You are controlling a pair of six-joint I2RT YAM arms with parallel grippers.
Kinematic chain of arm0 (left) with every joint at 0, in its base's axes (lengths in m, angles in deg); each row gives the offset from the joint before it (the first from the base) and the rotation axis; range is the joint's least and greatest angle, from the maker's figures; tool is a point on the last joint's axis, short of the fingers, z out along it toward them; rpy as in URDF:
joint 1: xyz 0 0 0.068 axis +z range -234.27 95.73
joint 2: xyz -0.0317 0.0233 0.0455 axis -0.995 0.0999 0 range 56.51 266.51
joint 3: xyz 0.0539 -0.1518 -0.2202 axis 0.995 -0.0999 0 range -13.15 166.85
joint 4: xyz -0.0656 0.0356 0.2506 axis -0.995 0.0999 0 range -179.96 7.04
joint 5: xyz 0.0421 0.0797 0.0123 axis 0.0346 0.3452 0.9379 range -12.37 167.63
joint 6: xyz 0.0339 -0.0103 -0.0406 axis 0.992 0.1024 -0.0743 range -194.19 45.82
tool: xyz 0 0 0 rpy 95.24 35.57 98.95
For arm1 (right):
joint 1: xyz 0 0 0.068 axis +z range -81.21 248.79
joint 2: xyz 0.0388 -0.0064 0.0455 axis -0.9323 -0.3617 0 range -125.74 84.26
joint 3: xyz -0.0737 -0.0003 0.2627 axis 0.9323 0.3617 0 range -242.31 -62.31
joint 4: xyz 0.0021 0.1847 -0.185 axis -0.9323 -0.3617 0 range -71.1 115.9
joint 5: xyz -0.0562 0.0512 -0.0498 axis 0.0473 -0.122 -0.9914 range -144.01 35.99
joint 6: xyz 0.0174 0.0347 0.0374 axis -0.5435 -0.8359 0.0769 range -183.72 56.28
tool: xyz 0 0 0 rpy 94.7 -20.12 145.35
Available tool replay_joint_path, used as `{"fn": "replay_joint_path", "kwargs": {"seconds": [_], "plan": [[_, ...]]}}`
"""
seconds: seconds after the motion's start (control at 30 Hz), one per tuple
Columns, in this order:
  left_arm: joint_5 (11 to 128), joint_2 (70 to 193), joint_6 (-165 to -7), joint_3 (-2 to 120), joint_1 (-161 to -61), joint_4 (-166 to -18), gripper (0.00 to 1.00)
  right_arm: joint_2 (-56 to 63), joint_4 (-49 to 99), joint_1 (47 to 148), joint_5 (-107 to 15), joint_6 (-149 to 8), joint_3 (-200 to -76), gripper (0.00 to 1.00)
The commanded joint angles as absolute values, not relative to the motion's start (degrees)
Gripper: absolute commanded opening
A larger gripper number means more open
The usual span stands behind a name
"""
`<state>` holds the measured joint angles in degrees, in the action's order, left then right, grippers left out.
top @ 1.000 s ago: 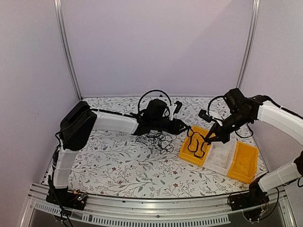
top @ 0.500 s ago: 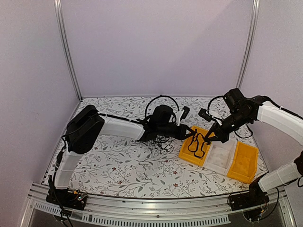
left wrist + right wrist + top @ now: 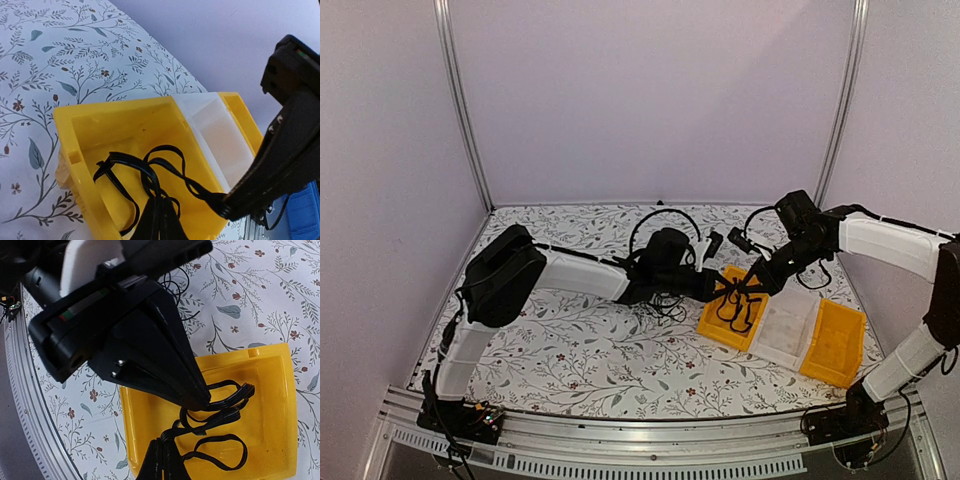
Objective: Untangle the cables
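A looped black cable (image 3: 738, 306) hangs in the nearest yellow bin (image 3: 712, 325), held at both ends. My left gripper (image 3: 723, 287) reaches in from the left and is shut on the cable's bundled strands (image 3: 150, 170); its tips show in the left wrist view (image 3: 160, 217). My right gripper (image 3: 752, 283) comes from the right and is shut on the same cable (image 3: 225, 415); its tips show in the right wrist view (image 3: 162, 460). The two grippers almost touch over the bin. A second tangle of thin black cables (image 3: 660, 302) lies on the table under the left arm. No white cable shows.
Three bins stand in a row at the right: the yellow bin (image 3: 125, 107), a white bin (image 3: 788, 332) and another yellow bin (image 3: 835, 345). The floral tablecloth (image 3: 580, 350) covers the table. Walls and metal posts close in the back and sides.
My left gripper has moved slightly right and toward the front at the yellow bin and closed on the looped cable. My right gripper has shifted slightly left, still holding that cable.
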<state>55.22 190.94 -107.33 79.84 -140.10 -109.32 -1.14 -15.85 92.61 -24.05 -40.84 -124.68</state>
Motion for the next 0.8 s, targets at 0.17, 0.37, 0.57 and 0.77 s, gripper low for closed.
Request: {"fn": "replay_joint_path", "kwargs": {"seconds": [0.17, 0.37, 0.57, 0.77], "plan": [[60.3, 182.5, -108.0, 75.9, -140.0, -103.7, 0.15, -12.6, -10.4, 91.8, -29.8, -43.5, -127.0, 0.0], [63.5, 177.2, -108.8, 70.7, -138.8, -102.4, 0.22, -16.1, -9.1, 91.7, -32.2, -44.3, -128.1, 0.0], [70.4, 166.7, -107.8, 61.7, -138.0, -101.1, 0.29, -20.2, -8.3, 91.8, -37.1, -44.3, -130.2, 0.0], [77.3, 158.0, -106.1, 55.5, -135.7, -95.1, 0.35, -18.7, -11.9, 91.8, -40.5, -42.1, -132.8, 0.06]]}}
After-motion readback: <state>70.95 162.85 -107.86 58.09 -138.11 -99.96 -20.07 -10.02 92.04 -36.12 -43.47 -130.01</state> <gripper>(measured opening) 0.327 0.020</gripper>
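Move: The right hand holds the black cable; the left yellow bin's middle lies about 5 cm ahead, 1 cm left and 11 cm below. The white bin's middle is some 2 cm ahead and 10 cm right of that hand. The left hand also pinches the cable; the loose tangle lies roughly 14 cm to its left, 4 cm ahead and 9 cm below, the yellow bin's middle 2 cm ahead, 2 cm right and 8 cm below. Right hand lowers the cable about 9 cm and forward into the bin; left releases it, retreating left and up. ##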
